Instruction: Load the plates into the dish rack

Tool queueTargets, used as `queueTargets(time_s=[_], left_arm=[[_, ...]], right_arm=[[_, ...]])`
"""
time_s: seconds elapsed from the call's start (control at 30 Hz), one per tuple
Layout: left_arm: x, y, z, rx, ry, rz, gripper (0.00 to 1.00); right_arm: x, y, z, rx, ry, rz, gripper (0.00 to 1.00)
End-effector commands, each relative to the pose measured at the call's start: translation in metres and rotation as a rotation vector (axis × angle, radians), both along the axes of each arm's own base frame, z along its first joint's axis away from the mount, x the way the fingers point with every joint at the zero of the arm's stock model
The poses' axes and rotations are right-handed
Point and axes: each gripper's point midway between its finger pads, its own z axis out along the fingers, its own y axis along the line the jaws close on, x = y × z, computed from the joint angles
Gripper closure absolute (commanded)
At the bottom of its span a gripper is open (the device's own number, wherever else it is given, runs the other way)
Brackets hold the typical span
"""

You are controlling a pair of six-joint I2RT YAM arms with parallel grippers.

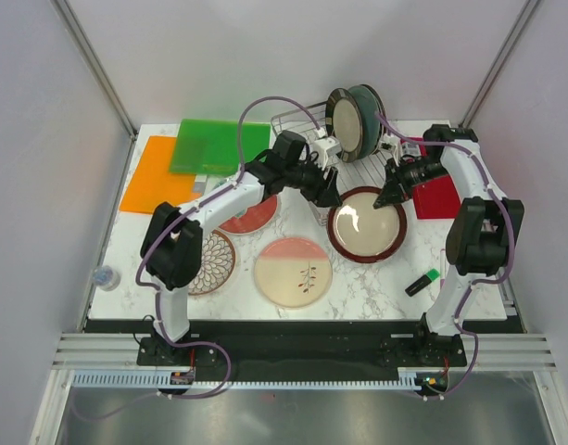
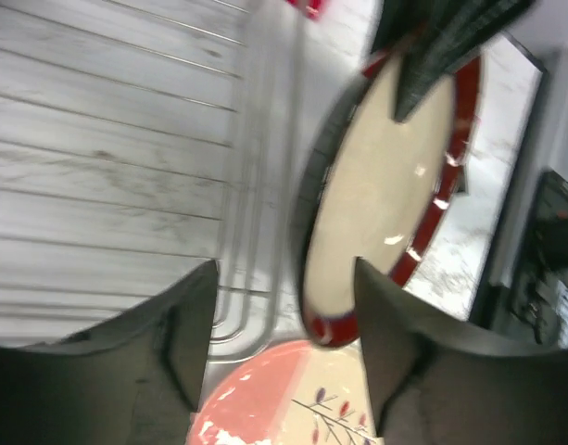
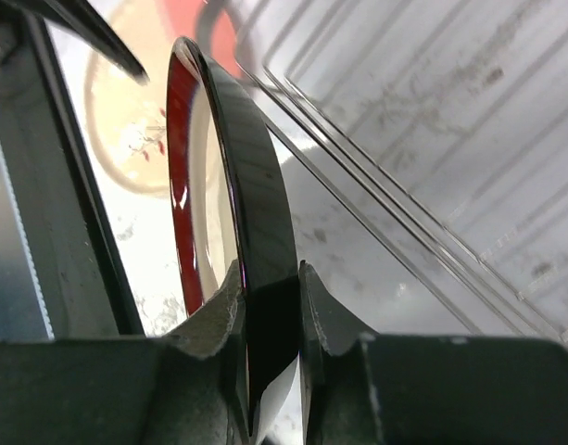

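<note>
The cream plate with maroon rim is at centre right, in front of the silver wire dish rack. My right gripper is shut on its right rim, seen edge-on in the right wrist view between my fingertips. My left gripper is open at the plate's left edge; in the left wrist view the rim sits between the spread jaws, nearer the right finger. Two plates stand in the rack. The pink-cream sprig plate, brown petal plate and red plate lie flat.
A green board and an orange board lie at the back left. A red board lies by the right arm. A green marker lies at the front right. The rack's wires run close beside the left gripper.
</note>
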Motion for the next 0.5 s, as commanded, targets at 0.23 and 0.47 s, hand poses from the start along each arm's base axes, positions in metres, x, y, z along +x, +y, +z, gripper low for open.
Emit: queueTargets(time_s=[0.23,0.47], left_arm=[[0.072,0.150,0.141,0.121,-0.495,0.561,0.00],[0.049,0.206,0.144,0.197,-0.574,0.630,0.00]], right_arm=[[0.037,-0.005,0.162,0.033,-0.239,-0.214,1.00],[0.103,-0.002,0.231,0.233,-0.291,-0.561,1.00]])
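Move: Behind and right of the dish rack, the right hand holds the brown-rimmed plate; the rack's middle is about 19 cm ahead, 8 to its left and 10 lower. The dark-rimmed plate standing there is roughly 21 cm ahead and 9 left of this hand, at nearly its height. For the left hand the flower plate lies some 8 cm ahead, 25 left and 14 below, the pink-cream plate about 12 back and 12 left, the patterned plate 9 back and 35 left. Lifting the brown-rimmed plate by its rim, the right hand keeps its grip and rises over 15 cm, swinging about 8 cm forward over the rack and turning some 20 degrees clockwise. The left hand, its fingers already parted around the plate's other rim, opens fully and draws clear to the left and up, with a short forward sweep first, towards the flower plate. ##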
